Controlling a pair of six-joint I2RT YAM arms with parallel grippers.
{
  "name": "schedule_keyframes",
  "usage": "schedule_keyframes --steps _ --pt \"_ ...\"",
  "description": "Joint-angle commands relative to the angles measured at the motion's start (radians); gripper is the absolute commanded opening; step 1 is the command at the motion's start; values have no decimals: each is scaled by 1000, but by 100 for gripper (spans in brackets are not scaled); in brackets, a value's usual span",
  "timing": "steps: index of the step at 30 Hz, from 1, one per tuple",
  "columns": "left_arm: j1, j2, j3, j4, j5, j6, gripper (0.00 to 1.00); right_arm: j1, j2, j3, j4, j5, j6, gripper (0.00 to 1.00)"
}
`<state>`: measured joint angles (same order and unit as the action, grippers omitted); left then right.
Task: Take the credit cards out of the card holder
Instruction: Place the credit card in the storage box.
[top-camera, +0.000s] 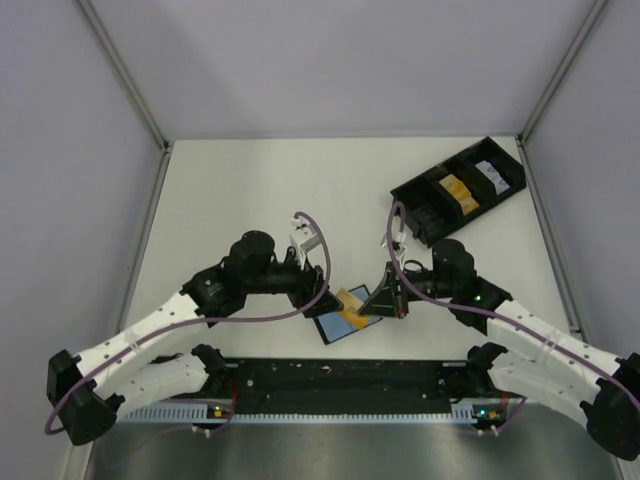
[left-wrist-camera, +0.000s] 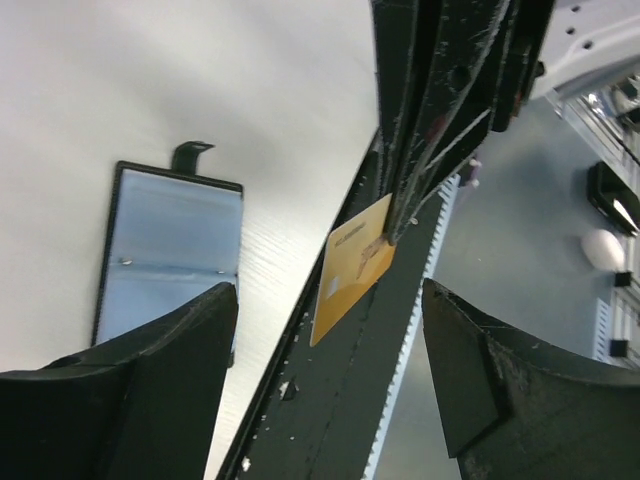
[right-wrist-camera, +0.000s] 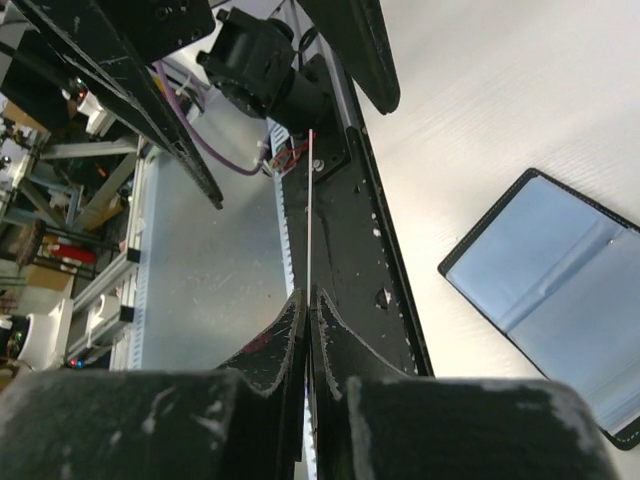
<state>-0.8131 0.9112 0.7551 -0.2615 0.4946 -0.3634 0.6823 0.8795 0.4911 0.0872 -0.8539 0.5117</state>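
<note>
The card holder (top-camera: 335, 327) lies open and flat on the white table, its glossy blue-grey inside facing up (left-wrist-camera: 170, 250) (right-wrist-camera: 560, 290). An orange-yellow credit card (top-camera: 352, 304) hangs in the air well above the holder. My right gripper (top-camera: 386, 299) is shut on one end of it. In the right wrist view the card (right-wrist-camera: 310, 220) shows edge-on, rising from the closed right gripper (right-wrist-camera: 308, 300). My left gripper (top-camera: 322, 297) stands open on the card's other side; the card (left-wrist-camera: 352, 268) lies beyond its spread fingers, untouched.
A long black compartmented tray (top-camera: 460, 190) with small items stands at the back right. A black toothed rail (top-camera: 350, 375) runs along the near edge between the arm bases. Grey enclosure walls close in both sides.
</note>
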Motion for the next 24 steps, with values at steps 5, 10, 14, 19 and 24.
schedule_keyframes --steps 5,10,14,19,24 --pt "2 147 96 107 304 26 66 -6 -24 55 -49 -63 -75 0" --pt "2 195 108 107 335 20 45 -6 -28 55 -49 -68 -76 0" --pt "2 177 95 143 334 4 0 -6 -30 52 -44 -56 -73 0" --pt "2 80 35 254 241 -74 0 -6 -56 31 -11 76 16 26" --pt "3 -79 -111 399 -40 -257 0 -6 -151 -60 187 249 186 55"
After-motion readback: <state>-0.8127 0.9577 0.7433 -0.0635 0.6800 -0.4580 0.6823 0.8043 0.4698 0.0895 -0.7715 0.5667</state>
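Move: The yellow credit card is held by its right end in the shut right gripper, with its middle about 3 cm to that hand's left and 1 cm lower. From the open left gripper, the card's middle lies about 5 cm to the right, 2 cm back and 1 cm below; the right fingertips are roughly 8 cm right and 2 cm back. The card holder lies on the table, about 4 cm ahead, 4 cm right and 18 cm below the left hand. Bring the left gripper about 3 cm right and 2 cm back onto the card's free end, turning some 15 degrees clockwise, and pinch it. The right gripper keeps its hold while easing back about 1 cm, then opens to about half, letting go, and starts forward and up. Once the card is pinched, raise the left hand about 3 cm, easing back left a little. ##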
